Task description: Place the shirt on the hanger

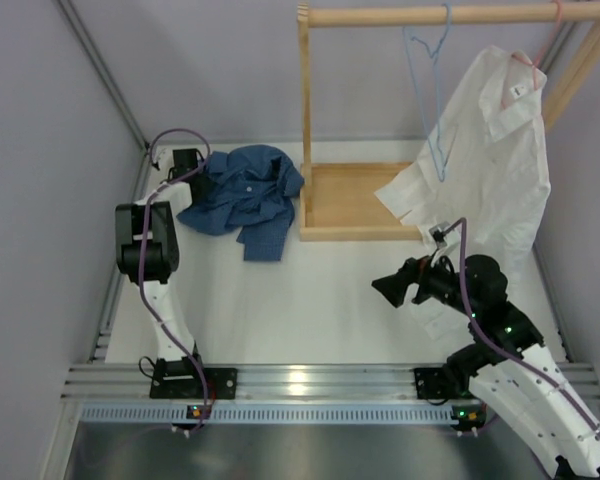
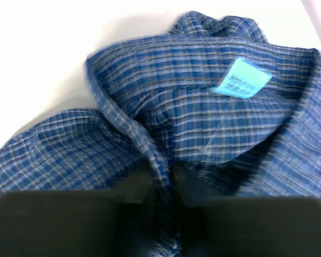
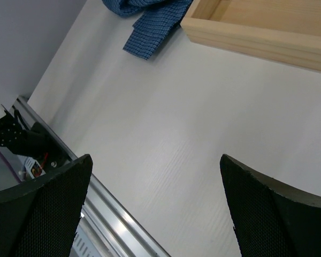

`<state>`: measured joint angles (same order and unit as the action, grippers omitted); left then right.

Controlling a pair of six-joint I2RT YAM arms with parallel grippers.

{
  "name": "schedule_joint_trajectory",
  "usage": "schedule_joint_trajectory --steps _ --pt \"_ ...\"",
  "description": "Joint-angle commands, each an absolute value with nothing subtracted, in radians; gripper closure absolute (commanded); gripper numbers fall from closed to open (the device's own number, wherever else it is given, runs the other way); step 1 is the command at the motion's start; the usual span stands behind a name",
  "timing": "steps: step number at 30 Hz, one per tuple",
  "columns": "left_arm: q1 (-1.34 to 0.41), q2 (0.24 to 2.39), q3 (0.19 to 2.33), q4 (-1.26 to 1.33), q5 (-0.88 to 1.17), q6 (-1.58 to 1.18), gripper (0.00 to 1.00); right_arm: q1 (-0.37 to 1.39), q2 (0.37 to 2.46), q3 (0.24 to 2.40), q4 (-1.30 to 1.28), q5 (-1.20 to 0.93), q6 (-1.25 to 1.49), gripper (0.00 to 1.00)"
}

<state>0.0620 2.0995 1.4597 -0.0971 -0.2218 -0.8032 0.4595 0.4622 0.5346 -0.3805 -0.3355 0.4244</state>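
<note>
The dark blue checked shirt (image 1: 244, 198) lies crumpled on the table at the back left, beside the wooden rack's base. My left gripper (image 1: 193, 170) is at its left edge. In the left wrist view the jaws are shut on a fold of the shirt (image 2: 203, 118) by the collar, near a light blue label (image 2: 243, 78). The light blue wire hanger (image 1: 427, 95) hangs by its hook from the wooden rail (image 1: 430, 15). My right gripper (image 1: 388, 290) is open and empty above bare table; a shirt sleeve (image 3: 152, 32) shows at the top of its view.
A white collared shirt (image 1: 490, 160) hangs on a pink hanger (image 1: 535, 62) at the rail's right end. The wooden rack base (image 1: 355, 205) stands mid-back, also in the right wrist view (image 3: 257, 32). Grey walls close both sides. An aluminium rail (image 1: 310, 385) runs along the near edge.
</note>
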Motion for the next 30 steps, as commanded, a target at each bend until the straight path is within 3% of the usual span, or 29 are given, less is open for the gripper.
schedule_joint_trajectory --steps 1,2,7,11,16,19,25,30 --pt "0.055 2.059 1.49 -0.009 -0.153 -0.793 0.92 0.448 0.492 0.523 -0.282 -0.356 0.442 0.01" --pt "0.058 2.021 1.477 -0.011 -0.138 -0.795 1.0 0.448 0.5 0.522 -0.272 -0.351 0.445 0.01" --pt "0.052 1.8 1.324 -0.012 -0.013 -0.695 1.0 0.448 0.548 0.526 -0.23 -0.368 0.46 0.01" --pt "0.0 1.462 1.172 -0.11 0.117 -0.577 1.0 0.448 0.571 0.54 -0.209 -0.368 0.459 0.01" --pt "-0.446 1.178 1.126 -0.377 -0.113 -0.322 1.0 0.448 0.591 0.609 -0.221 -0.383 0.428 0.01" --pt "-0.588 1.053 1.088 -0.436 0.051 -0.31 1.0 0.448 0.595 0.676 -0.274 -0.39 0.388 0.01" --pt "-0.788 0.813 0.927 -0.48 0.138 -0.414 1.0 0.448 0.568 0.723 -0.353 -0.393 0.386 0.01" --pt "-0.885 0.75 0.738 -0.327 0.181 -0.524 1.0 0.451 0.558 0.591 -0.231 -0.537 0.474 0.01"
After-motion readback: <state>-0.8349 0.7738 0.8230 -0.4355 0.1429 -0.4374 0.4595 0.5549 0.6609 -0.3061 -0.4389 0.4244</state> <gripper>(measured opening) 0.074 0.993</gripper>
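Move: The left fingers are part-closed around a fold at the left end of the blue shirt, with the shirt's middle about 12 cm to the right, 3 cm back and 2 cm lower. Its light-blue tag is some 6 cm ahead and 2 cm right, its flat sleeve end roughly 17 cm right and 13 cm back, and the rack's wooden base about 43 cm right and 3 cm back. From the right hand, the shirt's middle lies around 34 cm ahead, 37 cm left and 17 cm below. Up off the table, then back and to the right in one fast sweep of some 40 cm back and 28 cm right, the left hand shuts on the shirt fold and hauls it towards the right hand, turning about 80 degrees clockwise and sinking a little at the end with the grip kept. The open right hand dips slightly, then rises for a net 5 cm, holding nothing. ##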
